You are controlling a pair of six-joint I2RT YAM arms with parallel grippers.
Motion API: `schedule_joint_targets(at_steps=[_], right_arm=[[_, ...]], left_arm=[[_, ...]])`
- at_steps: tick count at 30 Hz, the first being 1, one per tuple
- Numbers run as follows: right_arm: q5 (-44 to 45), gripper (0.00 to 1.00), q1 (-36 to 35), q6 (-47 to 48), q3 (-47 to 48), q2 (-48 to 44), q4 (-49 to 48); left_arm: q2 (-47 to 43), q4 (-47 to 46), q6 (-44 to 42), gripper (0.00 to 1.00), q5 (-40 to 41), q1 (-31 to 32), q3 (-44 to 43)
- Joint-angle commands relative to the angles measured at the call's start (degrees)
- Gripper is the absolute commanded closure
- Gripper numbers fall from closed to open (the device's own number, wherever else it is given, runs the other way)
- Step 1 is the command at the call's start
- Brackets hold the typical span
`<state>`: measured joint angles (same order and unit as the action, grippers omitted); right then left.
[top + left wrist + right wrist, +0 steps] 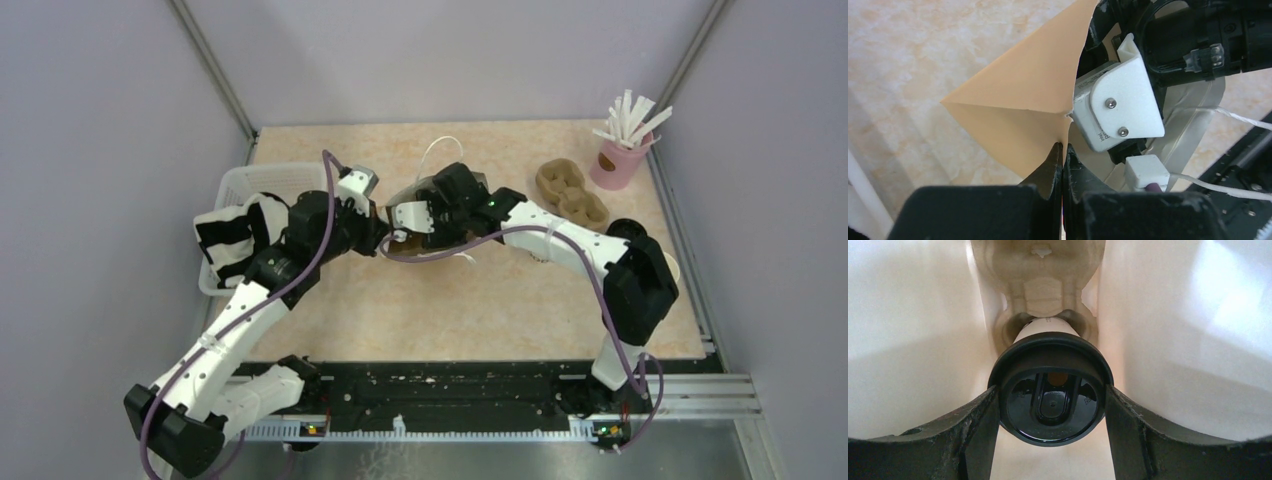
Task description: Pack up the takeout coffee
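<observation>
My left gripper (1063,146) is shut on the rim of the brown paper bag (1018,100), pinching its folded edge and holding the mouth open. In the top view that gripper (383,238) sits at the bag's left side, and the bag (400,243) is mostly hidden under both wrists. My right gripper (1050,405) reaches down inside the bag. Its fingers press both sides of the black lid of a takeout coffee (1050,390), whose white cup points down toward a moulded cardboard carrier (1040,290) at the bag's bottom.
A second cardboard carrier (570,190) lies at the back right, beside a pink cup of white straws (622,160). A black-lidded cup (625,228) and a white cup (668,265) stand by the right elbow. A white basket (240,185) with striped cloth (235,235) is left.
</observation>
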<state>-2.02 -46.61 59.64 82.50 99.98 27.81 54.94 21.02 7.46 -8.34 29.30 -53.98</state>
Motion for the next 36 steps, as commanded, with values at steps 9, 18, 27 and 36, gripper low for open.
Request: schedule_joint_targets(at_steps=[9,18,27,36], right_arm=[[-6.16,0.75,-4.84,-11.19,9.35,-1.27,27.01],[-5.16,0.75,-5.38,-14.02,8.27,1.45,30.86],[-4.34,0.75,-5.33,-15.27,0.72,2.42,27.97],[-3.75,0.75,-5.23,-15.95,-1.82,4.95,25.43]], left_arm=[[3.97,12.42,8.56,1.0,-12.85,0.23,-10.56],[4.1,19.06,8.99,0.98,-1.26,0.23,-12.02],[3.17,19.72,5.3,0.75,3.12,0.23,-14.75],[-2.54,18.33,2.92,0.52,4.48,0.23,-12.35]])
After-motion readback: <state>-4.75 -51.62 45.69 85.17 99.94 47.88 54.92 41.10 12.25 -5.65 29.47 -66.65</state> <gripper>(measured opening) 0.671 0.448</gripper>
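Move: The coffee cup is already in the right hand, inside the leaning bag; the tray's near pocket lies about 8 cm below that hand, 4 cm ahead and 3 cm left. The tray's empty second pocket is some 8 cm farther left, about level ahead and in height. The left hand's shut fingers already hold the bag's left rim; the white basket's middle lies roughly 25 cm to its left, 3 cm ahead and 17 cm below. Still gripping the lidded cup inside the bag, the right hand draws back about 9 cm and a little right, tipping some 20 degrees further down, then sinks about 3 cm towards the tray. The left hand, pinching the rim, follows back and slightly right, tips down, then opens about halfway to let the rim go as it shifts left and finally rises about 3 cm. ##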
